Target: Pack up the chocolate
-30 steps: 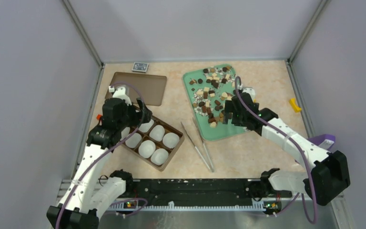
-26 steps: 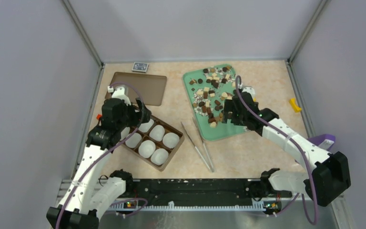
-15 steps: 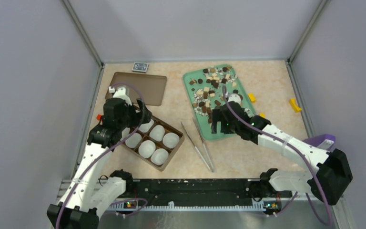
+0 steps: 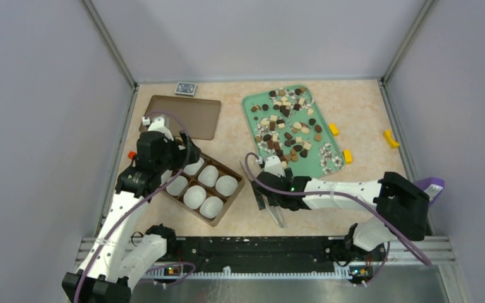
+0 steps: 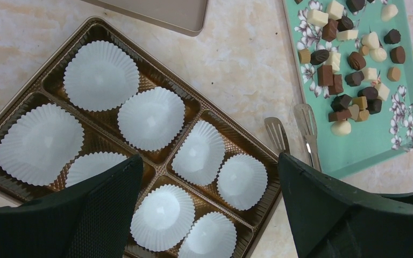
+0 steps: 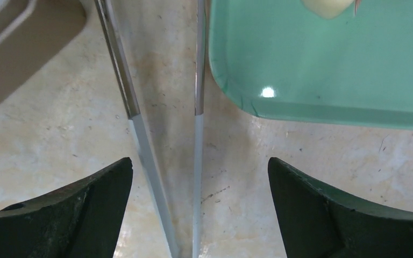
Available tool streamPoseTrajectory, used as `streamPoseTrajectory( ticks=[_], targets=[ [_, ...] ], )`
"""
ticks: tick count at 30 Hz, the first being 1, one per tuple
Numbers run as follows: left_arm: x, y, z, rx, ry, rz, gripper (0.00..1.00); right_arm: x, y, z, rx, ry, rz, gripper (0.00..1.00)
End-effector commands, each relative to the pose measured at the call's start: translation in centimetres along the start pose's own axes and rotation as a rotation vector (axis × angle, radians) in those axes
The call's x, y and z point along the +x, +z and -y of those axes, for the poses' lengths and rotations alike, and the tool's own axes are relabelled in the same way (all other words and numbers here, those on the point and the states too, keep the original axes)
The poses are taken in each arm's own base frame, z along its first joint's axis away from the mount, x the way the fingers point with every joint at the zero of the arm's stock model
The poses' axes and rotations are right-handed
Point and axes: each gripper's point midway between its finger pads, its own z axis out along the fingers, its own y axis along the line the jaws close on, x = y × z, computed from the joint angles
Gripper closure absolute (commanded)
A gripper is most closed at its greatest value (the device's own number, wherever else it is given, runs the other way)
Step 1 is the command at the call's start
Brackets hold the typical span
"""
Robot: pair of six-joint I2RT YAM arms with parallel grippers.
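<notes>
The chocolate (image 4: 288,126) lies as many small dark, tan and cream pieces on the green tray (image 4: 312,169), and shows again in the left wrist view as chocolate (image 5: 349,59). My left gripper (image 4: 186,156) hangs open over the brown box (image 4: 230,206) of white paper cups (image 5: 151,118), holding nothing. My right gripper (image 4: 269,201) is open low over the metal tongs (image 6: 133,115). The tongs' two arms run between its fingers (image 6: 102,188) without touching them. The tray corner (image 6: 322,64) is just beyond, with one cream piece (image 6: 327,5) at the top edge.
The box's brown lid (image 4: 186,115) and a small card pack (image 4: 186,88) lie at the back left. Yellow blocks (image 4: 333,129) lie right of the tray. A purple object (image 4: 431,185) sits at the right edge. Walls close in both sides.
My right arm has swung off the tray, toward the left and the near side, and now sits over the tongs. Two yellow blocks it had covered now show. The left arm has not moved.
</notes>
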Motion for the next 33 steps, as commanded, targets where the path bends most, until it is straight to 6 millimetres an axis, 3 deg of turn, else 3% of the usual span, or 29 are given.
streamPoseTrajectory(
  ticks=[1,5,13,23,30,33],
  targets=[
    [-1.8,-0.4,0.0,-0.021,-0.003,0.057,0.01,-0.1,1.2,-0.8,0.024,0.048,0.06,0.07],
    [-1.5,-0.3,0.0,-0.019,-0.015,0.048,0.01,0.7,2.1,-1.1,0.039,0.034,0.067,0.11],
    [-1.1,0.2,0.0,-0.018,-0.023,0.039,0.01,1.2,3.4,-2.4,0.023,0.001,0.064,0.32],
    [-1.2,0.3,0.1,-0.016,-0.022,0.035,0.01,1.0,4.3,-3.2,0.018,0.008,0.069,0.34],
    [-1.3,0.4,0.1,-0.016,-0.026,0.036,0.01,1.1,4.1,-3.3,0.002,0.003,0.064,0.43],
    [-1.3,0.4,0.1,-0.017,-0.025,0.036,0.01,1.0,3.8,-3.2,0.002,0.001,0.067,0.55]
  ],
)
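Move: The tongs, arms spread, lie on the table with their middle about 4 cm to the right hand's left, level fore and aft and some 4 cm below. The nearest white chocolate is roughly 9 cm ahead and 2 cm to that hand's right, the green tray's middle some 20 cm ahead and 6 cm right, and the chocolate box about 25 cm left and 3 cm ahead. From the left hand, the tongs lie 7 cm back, 23 cm right and 19 cm down. The right hand finishes sinking over the tongs, dropping about 3.5 cm, most of it early on, and drifts left some 4 cm with the wrist barely turning, so that the open fingers come to straddle both arms where the metal meets the grey grips. As it slides across, the fingers close from nearly wide to about half open, their tips coming up against the outer sides of the two arms. ##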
